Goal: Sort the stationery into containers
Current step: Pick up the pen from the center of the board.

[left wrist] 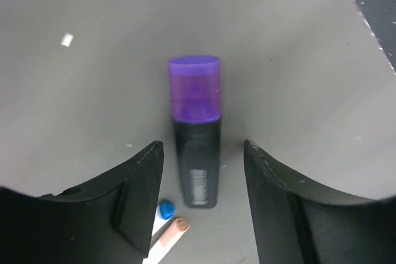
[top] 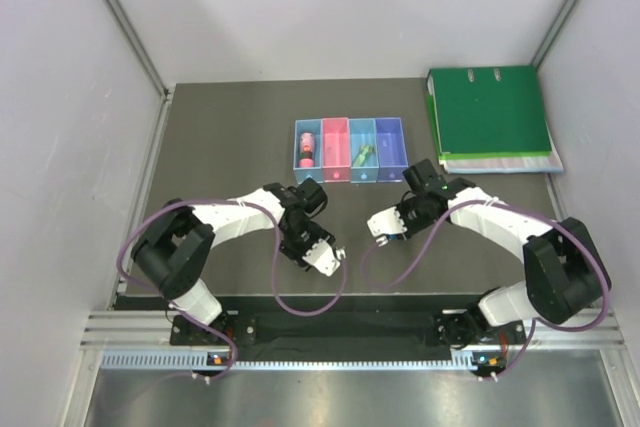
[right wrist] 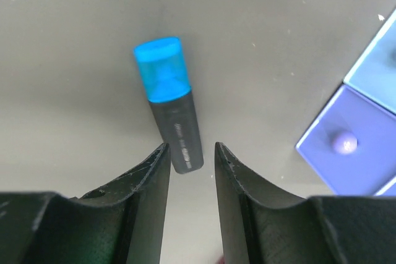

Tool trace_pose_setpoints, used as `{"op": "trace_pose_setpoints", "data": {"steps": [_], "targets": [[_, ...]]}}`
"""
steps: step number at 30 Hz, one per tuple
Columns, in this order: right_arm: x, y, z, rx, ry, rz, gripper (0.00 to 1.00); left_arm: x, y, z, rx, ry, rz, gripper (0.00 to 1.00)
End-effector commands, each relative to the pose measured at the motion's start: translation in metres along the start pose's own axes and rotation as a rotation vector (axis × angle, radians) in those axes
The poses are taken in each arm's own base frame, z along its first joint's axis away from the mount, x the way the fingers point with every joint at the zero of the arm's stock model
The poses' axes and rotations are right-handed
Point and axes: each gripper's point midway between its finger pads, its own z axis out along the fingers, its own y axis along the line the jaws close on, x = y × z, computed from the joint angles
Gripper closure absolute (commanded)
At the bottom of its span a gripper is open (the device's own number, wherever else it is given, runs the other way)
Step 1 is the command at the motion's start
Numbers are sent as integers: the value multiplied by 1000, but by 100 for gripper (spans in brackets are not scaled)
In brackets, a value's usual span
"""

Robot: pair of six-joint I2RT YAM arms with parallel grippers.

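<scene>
In the left wrist view a black marker with a purple cap [left wrist: 197, 134] lies on the table. My left gripper [left wrist: 203, 146] is open, and the marker's rear end sits between its fingers without touching them. Two thin white pens [left wrist: 166, 211] lie under the left finger. In the right wrist view a black marker with a blue cap [right wrist: 172, 112] lies flat. My right gripper [right wrist: 190, 146] is narrowly open over its rear end, with a gap on the right side. The containers stand in a row: light blue [top: 298, 127], pink [top: 335, 125], blue [top: 362, 125] and violet-blue [top: 389, 124].
A thick pink item [top: 306, 147] lies in the light blue bin and a mint green one [top: 363, 156] in the blue bin. The violet-blue bin [right wrist: 322, 153] is empty. A large green ring binder [top: 490, 117] lies at the back right.
</scene>
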Motion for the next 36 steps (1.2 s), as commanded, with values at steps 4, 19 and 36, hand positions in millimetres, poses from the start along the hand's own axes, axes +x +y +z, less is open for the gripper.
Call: {"op": "trace_pose_setpoints", "data": {"steps": [4,19,36], "targets": [[-1,-7,-14,42,-33,54,64,10,5,13,-88,27,-22,45],[1,-9,-9,24,-45,29,36,16,1,17,-48,56,-76,100],[3,-22,25,-117,-86,-87,22,9,19,-20,-201,77,-179,100]]}}
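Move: The purple-capped pen lies right between the open left fingers, about 1 cm below and 1 cm to their right. From the left hand, the white pen is some 11 cm ahead and 3 left, the peach pen about 12 ahead and 7 left. The blue-capped pen lies roughly 3 cm below the right hand, 1 back and 1 left; the purple bin stands about 24 cm ahead of that hand and 5 left. Left fingers pinch the purple-capped pen and ease 1.5 cm forward; right fingers open and sink about 2 cm. ##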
